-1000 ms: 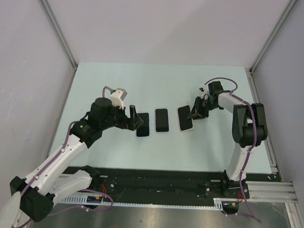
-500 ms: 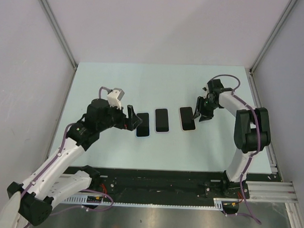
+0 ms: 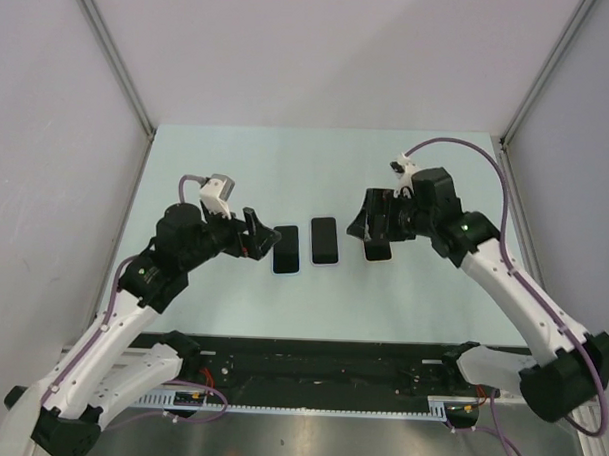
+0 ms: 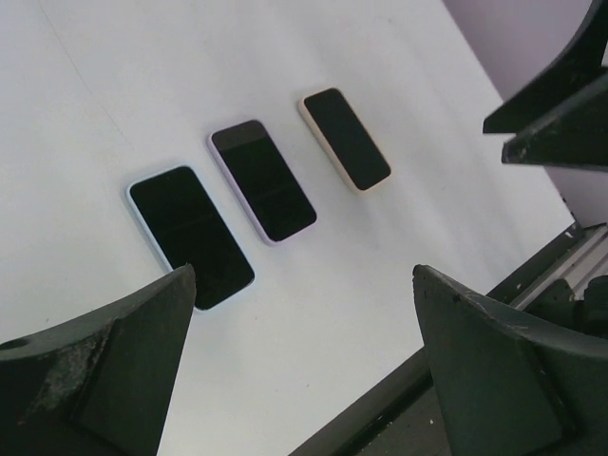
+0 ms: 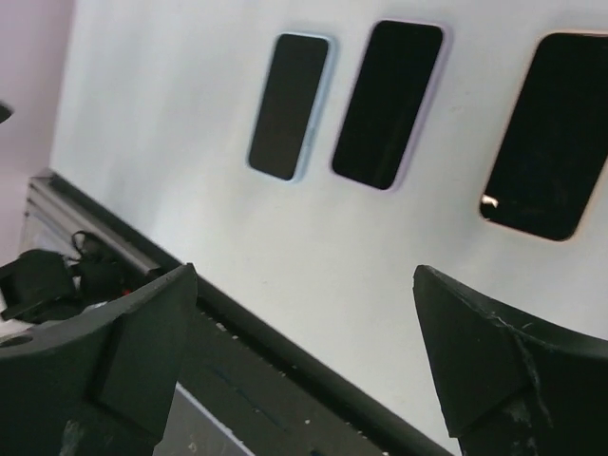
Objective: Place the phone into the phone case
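Three phones lie flat in a row on the pale table, each a black screen inside a coloured case rim. The left one is light blue (image 3: 286, 249) (image 4: 190, 235) (image 5: 290, 105), the middle one lilac (image 3: 325, 241) (image 4: 262, 180) (image 5: 388, 103), the right one beige (image 3: 378, 252) (image 4: 345, 139) (image 5: 549, 133). My left gripper (image 3: 256, 233) (image 4: 302, 275) hangs open just left of the blue one, holding nothing. Above the beige phone, my right gripper (image 3: 371, 221) (image 5: 304, 271) stands open and empty, hiding the phone's far end in the top view.
The black rail (image 3: 330, 361) with cables runs along the table's near edge, below both grippers. Grey walls close in the table at the left, back and right. In the left wrist view the right gripper's fingers (image 4: 560, 100) show at the upper right.
My right gripper has opened and let go of the beige phone, which now lies flat. The right arm swung round and rose above it. My left gripper drew back slightly to the left.
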`<state>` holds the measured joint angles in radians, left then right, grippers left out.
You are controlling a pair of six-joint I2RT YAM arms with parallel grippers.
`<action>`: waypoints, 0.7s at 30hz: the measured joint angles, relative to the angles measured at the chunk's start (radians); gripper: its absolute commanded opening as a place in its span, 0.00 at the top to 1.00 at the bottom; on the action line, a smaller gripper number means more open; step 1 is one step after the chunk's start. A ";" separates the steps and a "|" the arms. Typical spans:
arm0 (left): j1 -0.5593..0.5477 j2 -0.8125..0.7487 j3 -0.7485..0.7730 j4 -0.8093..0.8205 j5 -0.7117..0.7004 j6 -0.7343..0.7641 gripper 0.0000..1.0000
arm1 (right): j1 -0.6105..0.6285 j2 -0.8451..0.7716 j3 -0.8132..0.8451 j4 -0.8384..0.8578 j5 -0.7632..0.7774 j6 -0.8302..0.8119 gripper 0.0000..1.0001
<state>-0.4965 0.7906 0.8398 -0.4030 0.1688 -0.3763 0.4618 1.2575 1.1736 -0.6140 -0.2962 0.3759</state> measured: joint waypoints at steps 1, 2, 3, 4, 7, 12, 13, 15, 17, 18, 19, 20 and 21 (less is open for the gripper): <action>0.000 -0.010 0.000 0.006 0.000 -0.004 0.00 | 0.022 -0.048 -0.023 0.014 0.004 0.019 0.00; 0.000 -0.024 0.000 0.018 0.001 -0.013 0.00 | 0.042 -0.093 -0.043 0.027 0.012 0.039 0.00; 0.000 -0.037 0.000 0.029 0.002 -0.018 0.00 | 0.057 -0.130 -0.062 0.037 0.020 0.060 0.00; 0.000 -0.048 0.000 0.037 0.004 -0.024 0.00 | 0.064 -0.158 -0.076 0.045 0.029 0.078 0.00; 0.000 -0.074 0.000 0.056 0.018 -0.034 0.00 | 0.074 -0.255 -0.150 0.099 0.060 0.140 0.00; 0.000 -0.117 0.000 0.084 0.020 -0.034 0.00 | 0.074 -0.375 -0.249 0.134 0.106 0.190 0.00; 0.000 -0.122 0.000 0.087 0.020 -0.034 0.00 | 0.074 -0.388 -0.253 0.134 0.118 0.192 0.01; 0.000 -0.126 0.000 0.090 0.019 -0.034 0.00 | 0.074 -0.408 -0.254 0.138 0.141 0.193 0.00; 0.000 -0.126 0.000 0.090 0.020 -0.035 0.00 | 0.074 -0.421 -0.254 0.145 0.153 0.193 0.00; 0.000 -0.126 0.000 0.090 0.020 -0.035 0.00 | 0.074 -0.424 -0.254 0.148 0.154 0.193 0.00; 0.000 -0.126 0.000 0.090 0.019 -0.035 0.01 | 0.074 -0.426 -0.254 0.151 0.157 0.193 0.00; 0.000 -0.126 0.000 0.090 0.018 -0.035 0.00 | 0.074 -0.427 -0.254 0.155 0.157 0.194 0.00; 0.000 -0.126 0.000 0.090 0.017 -0.035 0.00 | 0.074 -0.427 -0.255 0.160 0.157 0.197 0.00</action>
<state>-0.4961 0.6651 0.8398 -0.3130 0.1860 -0.4110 0.5354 0.8307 0.9184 -0.4541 -0.1390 0.5732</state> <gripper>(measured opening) 0.996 0.994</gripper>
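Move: The peach-cased phone that the empty right hand is leaving lies about 8 cm ahead of it, 7 cm to its right and some 19 cm below. The purple-cased phone is about 6 cm ahead and 8 cm left of that hand, and the blue-cased one 4 cm ahead and 18 cm left, equally low. From the left hand, the peach-cased phone is roughly 12 cm ahead, 30 cm right and 22 cm down. Back and up, the right hand draws away from the peach-cased phone by about 5 cm each way, drifting a little right as its fingers tip upward and it rolls left side up and turns slightly clockwise. The left hand rises some 5 cm above the blue-cased phone's side of the table, tipping up about 10 degrees. Both grippers stay wide open and empty, easing to a stop. ##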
